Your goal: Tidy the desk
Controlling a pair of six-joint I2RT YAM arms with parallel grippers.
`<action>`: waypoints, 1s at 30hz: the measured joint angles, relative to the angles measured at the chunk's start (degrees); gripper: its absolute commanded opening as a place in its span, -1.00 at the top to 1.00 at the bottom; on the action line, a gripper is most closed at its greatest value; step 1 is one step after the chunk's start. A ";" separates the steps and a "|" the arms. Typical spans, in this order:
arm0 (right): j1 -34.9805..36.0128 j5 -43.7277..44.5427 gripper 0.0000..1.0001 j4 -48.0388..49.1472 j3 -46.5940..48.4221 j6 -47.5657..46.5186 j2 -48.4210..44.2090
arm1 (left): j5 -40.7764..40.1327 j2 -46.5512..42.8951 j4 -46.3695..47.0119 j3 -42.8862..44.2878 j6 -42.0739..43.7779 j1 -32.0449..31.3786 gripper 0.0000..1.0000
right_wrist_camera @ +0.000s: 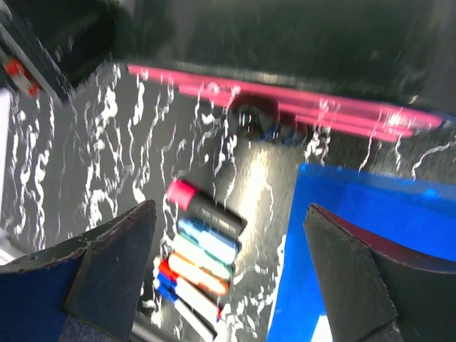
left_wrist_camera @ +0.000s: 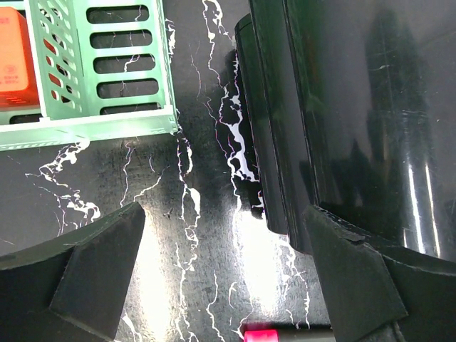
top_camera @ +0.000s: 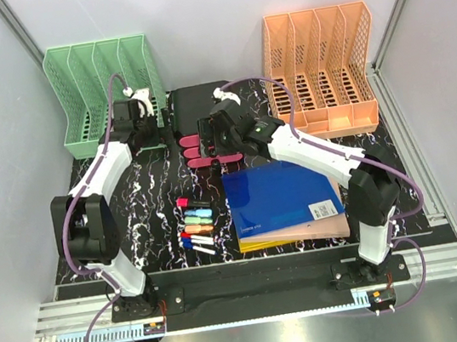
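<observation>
The desk (top_camera: 150,195) is a black top with white veining. A row of several markers (top_camera: 195,225) lies at its middle front, and the markers (right_wrist_camera: 203,246) also show between my right fingers. A blue folder (top_camera: 279,193) lies on a pink and a yellow one at the front right. My right gripper (top_camera: 210,135) (right_wrist_camera: 229,214) hangs open over a flat pink item (top_camera: 200,154) and holds nothing. My left gripper (top_camera: 146,127) (left_wrist_camera: 224,221) stands open over bare desk, between the green rack (left_wrist_camera: 107,78) and a black case (left_wrist_camera: 342,107).
A green file rack (top_camera: 105,90) stands at the back left, with something orange (left_wrist_camera: 14,60) inside it. An orange file rack (top_camera: 320,67) stands at the back right. The black case (top_camera: 200,106) lies between them. A pink marker cap (left_wrist_camera: 260,333) shows just below my left fingers.
</observation>
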 measured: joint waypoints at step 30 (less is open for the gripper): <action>0.00 9.44 0.01 8.55 0.94 1.16 5.86 | -0.48 -15.13 -0.98 -11.47 7.58 -0.31 -0.98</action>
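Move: The knob of the pink top drawer is about 5 cm ahead of the right hand, 1 cm to its left and 2 cm below. The black drawer box has its middle some 12 cm ahead, 1 cm left and 9 cm below that hand. On the desk about 18 cm below, the black marker lies 4 cm back and 7 cm left, the blue folder 8 cm back and 17 cm right. From the left hand, the knob lies some 4 cm back and 12 cm right, about level. The right fingers come to straddle the top drawer's knob, closing from nearly wide to about half open as the hand goes roughly 5 cm forward and a little down to it; a firm pinch can't be made out. Meanwhile the left hand, open, backs off about 6 cm from the drawer box, rising first, then sinking part of the way again. ##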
